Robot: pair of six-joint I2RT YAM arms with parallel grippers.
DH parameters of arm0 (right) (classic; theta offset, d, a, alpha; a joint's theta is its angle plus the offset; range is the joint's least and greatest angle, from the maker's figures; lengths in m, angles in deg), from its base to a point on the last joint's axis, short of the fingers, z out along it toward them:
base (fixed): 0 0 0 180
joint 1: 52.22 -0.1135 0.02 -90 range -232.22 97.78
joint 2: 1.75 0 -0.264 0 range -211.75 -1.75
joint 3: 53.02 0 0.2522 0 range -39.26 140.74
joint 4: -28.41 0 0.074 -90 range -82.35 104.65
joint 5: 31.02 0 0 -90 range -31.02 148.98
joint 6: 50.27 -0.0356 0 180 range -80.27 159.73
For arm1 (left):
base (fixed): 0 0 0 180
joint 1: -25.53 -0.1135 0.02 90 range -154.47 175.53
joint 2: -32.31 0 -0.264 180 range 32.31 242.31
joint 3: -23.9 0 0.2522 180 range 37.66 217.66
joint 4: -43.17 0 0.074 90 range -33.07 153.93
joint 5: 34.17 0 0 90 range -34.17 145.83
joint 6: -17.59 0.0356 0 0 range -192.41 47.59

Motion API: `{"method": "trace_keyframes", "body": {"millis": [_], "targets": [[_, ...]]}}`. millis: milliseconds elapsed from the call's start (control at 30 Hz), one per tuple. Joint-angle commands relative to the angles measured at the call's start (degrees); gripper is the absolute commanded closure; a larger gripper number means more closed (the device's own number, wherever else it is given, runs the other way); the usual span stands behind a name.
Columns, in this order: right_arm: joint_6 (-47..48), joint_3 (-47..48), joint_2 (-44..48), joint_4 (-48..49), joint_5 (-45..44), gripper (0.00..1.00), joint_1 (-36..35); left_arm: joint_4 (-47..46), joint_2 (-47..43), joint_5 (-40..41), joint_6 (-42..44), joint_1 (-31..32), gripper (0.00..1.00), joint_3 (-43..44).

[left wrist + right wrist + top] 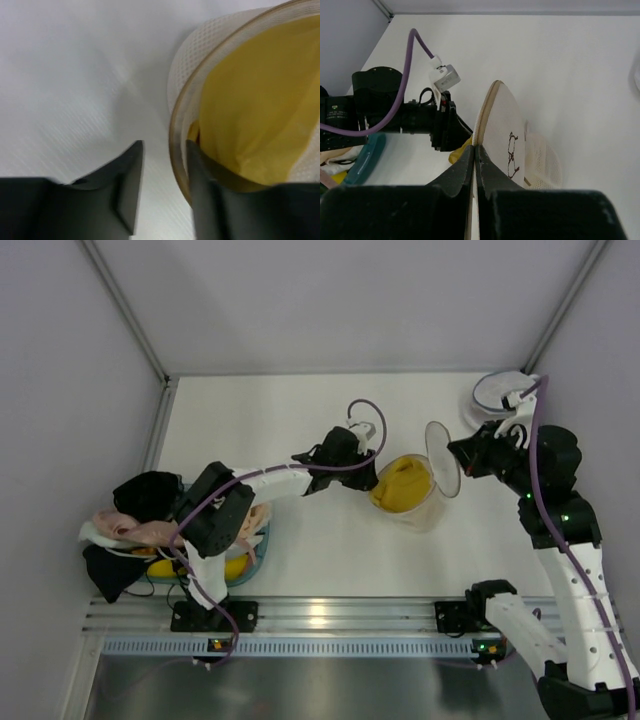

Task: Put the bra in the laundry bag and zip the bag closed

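The laundry bag lies open at mid-table with the mustard bra inside its mesh base. Its lid stands upright, and my right gripper is shut on the lid's tan zip rim; the dark mark faces that camera. My left gripper is at the bag's left side. In the left wrist view its jaws stand apart astride the tan rim, the right finger inside against the bra, the left finger outside over the table.
A teal basket piled with peach, black and yellow garments sits at the near left beside the left arm's base. A round blue-rimmed bag lies at the back right. Grey walls enclose the table on three sides.
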Motion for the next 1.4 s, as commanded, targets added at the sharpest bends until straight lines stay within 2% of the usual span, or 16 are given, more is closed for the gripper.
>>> {"method": "trace_keyframes", "body": {"millis": [0,100,133,167,300,400,433,533,600,667,700,833,967,1133,1367], "targets": [[0.62,0.82,1.05,2.06,-0.7,1.0,-0.4,-2.42,1.26,2.71,-1.0,0.2,0.62,1.83],[0.71,0.82,1.23,1.97,-1.93,1.0,-0.4,-2.42,0.3,3.41,-1.09,0.2,0.83,2.0],[0.62,0.82,1.23,2.06,-2.19,1.0,-0.4,-2.42,-0.14,3.59,-1.0,0.2,0.97,2.0],[0.54,0.82,1.14,2.06,-3.07,1.0,-0.4,-2.42,-1.71,4.81,-0.74,0.11,1.0,1.92],[-0.25,0.03,-0.35,2.15,-6.41,1.0,-0.4,0.91,-8.83,11.4,0.75,-0.42,1.0,1.74],[-1.22,-0.24,-2.36,2.41,-7.73,1.0,-0.4,10.82,-14.54,19.12,3.39,-0.59,1.0,5.59],[-1.4,-0.15,-2.9,2.67,-7.73,1.0,-0.4,17.46,-15.6,19.93,3.92,-0.59,1.0,9.09],[-2.27,-0.93,-5.01,5.82,-7.29,1.0,-0.4,20.61,-21.04,22.13,6.82,1.33,1.0,10.01],[-4.38,-2.61,-7.99,12.94,-5.81,1.0,-0.4,19.72,-19.67,21.87,7.53,2.57,1.0,8.86],[-6.93,-0.86,-10.8,14.88,1.91,1.0,-0.49,26.71,-16.32,19.51,5.17,2.66,1.0,13.06],[-6.15,1.58,-12.47,14.37,2.89,1.0,-1.1,26.76,-16.66,17.93,4.89,2.92,1.0,13.34],[-2.11,3.01,-12.22,13.13,-4.82,1.0,-5.14,23.77,-19.91,20.72,4.28,3.54,1.0,8.07],[-0.96,7.04,-13.8,11.47,-2.64,1.0,-5.68,23.33,-20.18,16.78,-1.25,3.54,1.0,7.37],[5.01,13.47,-15.12,6.55,-0.8,1.0,-8.92,18.42,-19.66,16.86,-8.28,3.71,1.0,4.29],[4.58,8.22,-18.98,7.94,-5.62,1.0,-16.13,11.38,-19.3,19.76,-12.25,3.36,1.0,-1.6]]}}
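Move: The left rim of the laundry bag's mouth is already between the left hand's half-open fingers, within about 1 cm of them. The yellow bra bulges in the mouth some 7 cm to its right, 1 cm nearer and 2 cm lower; the raised lid's middle is roughly 13 cm right, 4 cm nearer and 16 cm up. From the right hand, already pinching the lid's edge, that left rim lies about 14 cm left, 6 cm ahead and 23 cm below. The left fingers shut on the bag's left rim with a slight dip, then haul it sharply up to some 18 cm above the start while the fingers tip up about 20 degrees, and let it down again to about 9 cm, drifting 5 cm left and a little back with the rim still pinched. The right hand keeps its pinch on the lid's edge and first goes about 6 cm forward while sinking, then rises and swings roughly 8 cm left with the bag, turning slightly counter-clockwise. ##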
